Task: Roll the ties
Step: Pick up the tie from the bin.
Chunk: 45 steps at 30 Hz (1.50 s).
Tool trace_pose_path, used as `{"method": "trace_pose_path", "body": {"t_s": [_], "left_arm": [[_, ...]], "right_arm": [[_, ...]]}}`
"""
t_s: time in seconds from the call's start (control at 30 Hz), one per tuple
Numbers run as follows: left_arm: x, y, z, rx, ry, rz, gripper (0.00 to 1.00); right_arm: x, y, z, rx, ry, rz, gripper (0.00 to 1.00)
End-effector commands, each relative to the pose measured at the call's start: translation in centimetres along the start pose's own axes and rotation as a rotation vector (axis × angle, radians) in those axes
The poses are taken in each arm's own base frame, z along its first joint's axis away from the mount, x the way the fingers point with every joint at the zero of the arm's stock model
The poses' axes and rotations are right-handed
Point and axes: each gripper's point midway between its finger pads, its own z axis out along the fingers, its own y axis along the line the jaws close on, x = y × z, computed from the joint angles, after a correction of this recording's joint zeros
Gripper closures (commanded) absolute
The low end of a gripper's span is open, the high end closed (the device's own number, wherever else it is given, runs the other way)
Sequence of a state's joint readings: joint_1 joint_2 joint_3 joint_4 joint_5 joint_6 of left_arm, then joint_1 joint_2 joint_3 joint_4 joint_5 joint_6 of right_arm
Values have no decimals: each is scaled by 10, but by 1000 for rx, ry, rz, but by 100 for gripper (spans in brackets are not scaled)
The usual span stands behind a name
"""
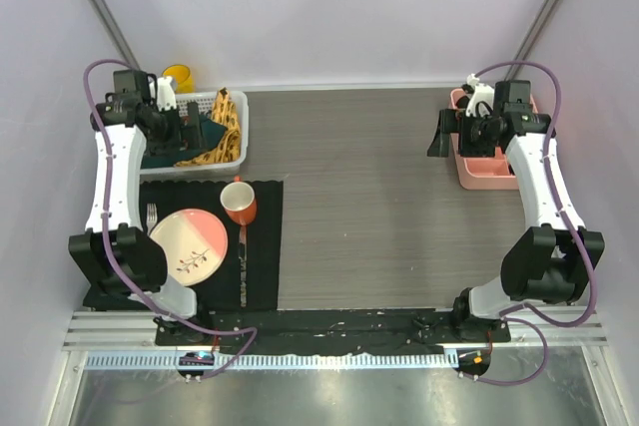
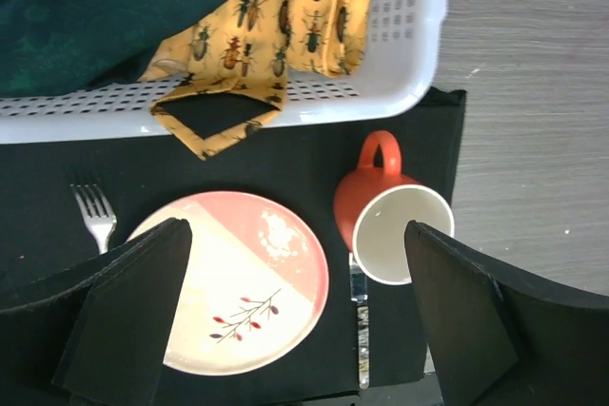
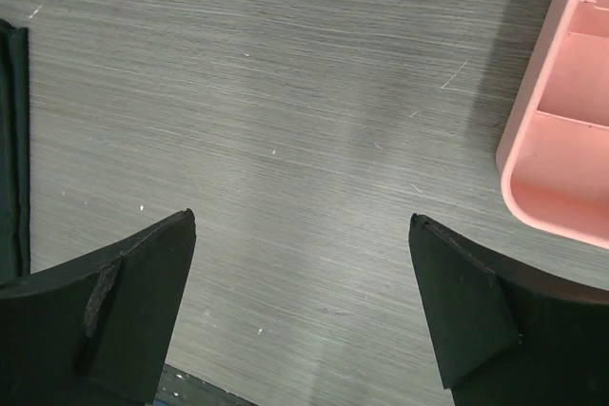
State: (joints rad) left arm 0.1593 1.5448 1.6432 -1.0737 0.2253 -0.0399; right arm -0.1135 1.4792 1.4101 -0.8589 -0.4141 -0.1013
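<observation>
A yellow-orange tie (image 2: 276, 26) printed with beetles and a plain dark teal tie (image 2: 95, 16) lie bunched in a white perforated basket (image 2: 400, 73). The yellow tie's end hangs over the basket's rim. From above, the yellow tie (image 1: 226, 125) and teal tie (image 1: 160, 158) fill the basket (image 1: 243, 137) at the back left. My left gripper (image 1: 190, 127) hovers over the basket's near side, jaws wide open and empty (image 2: 297, 230). My right gripper (image 1: 442, 137) hangs open and empty over bare table (image 3: 303, 218) at the back right.
On the placemat (image 1: 265, 246) sit a pink-and-cream plate (image 1: 188, 244), an orange mug (image 1: 239, 204), a fork (image 1: 152, 214) and a knife (image 1: 243, 246). A yellow cup (image 1: 181, 77) stands behind the basket. A pink divided tray (image 1: 479, 169) lies under the right arm.
</observation>
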Motion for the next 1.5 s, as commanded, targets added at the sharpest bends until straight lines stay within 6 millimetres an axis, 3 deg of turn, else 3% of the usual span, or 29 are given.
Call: {"method": "trace_pose_path", "body": {"t_s": [0.0, 0.2, 0.33, 0.43, 0.47, 0.53, 0.57, 0.63, 0.73, 0.87, 1.13, 1.47], "left_arm": [[-19, 16, -7, -69, -19, 70, 0], [-60, 34, -20, -165, -140, 141, 0], [-82, 33, -25, -149, -181, 183, 0], [-79, 37, -23, -92, -154, 209, 0], [-76, 47, -21, -84, -137, 201, 1], [-74, 48, -17, -16, -132, 237, 0], [-70, 56, -12, 4, -109, 228, 0], [-68, 50, -8, 100, -103, 246, 1], [-47, 55, 9, 200, -13, 321, 0], [-56, 82, 27, 178, -61, 358, 0], [-71, 108, 74, 164, -90, 463, 3], [-64, 138, 126, 164, -27, 605, 4]], "right_arm": [[-17, 11, -1, -37, -32, -88, 0], [-32, 21, 10, -43, -31, -155, 0], [-38, 27, 19, -54, -17, -190, 0], [-44, 26, 25, -45, -6, -208, 0], [-49, 26, 25, -43, -12, -217, 0], [-47, 38, 33, -59, 8, -250, 0], [-49, 39, 33, -57, 7, -262, 1], [-47, 39, 38, -59, 22, -265, 0], [-43, 39, 46, -67, 46, -243, 0], [-37, 37, 54, -68, 74, -229, 1], [-32, 31, 68, -68, 110, -219, 0], [-21, 19, 81, -40, 165, -231, 0]]}}
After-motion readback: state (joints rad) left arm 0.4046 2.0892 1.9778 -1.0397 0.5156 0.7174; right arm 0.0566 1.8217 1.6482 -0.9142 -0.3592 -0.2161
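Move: The dark green tie in the white basket has its middle about 10 cm ahead of the left gripper, 6 cm to its left and roughly 19 cm below. The yellow insect-print tie lies some 12 cm ahead, 5 cm right of the gripper; the orange mug stands about 7 cm back and 10 cm right of it. From the right gripper the green tie lies roughly 66 cm left, 9 cm ahead and 16 cm below. Bring the left gripper forward and left, rising about 5 cm, then lower it nearly 15 cm towards the green tie while carrying on left and then forward again, turning the wrist some 30 degrees clockwise; keep the fingers wide open. Meanwhile shift the empty right gripper forward and left, away from the pink bin, then down, turning slightly counter-clockwise. ##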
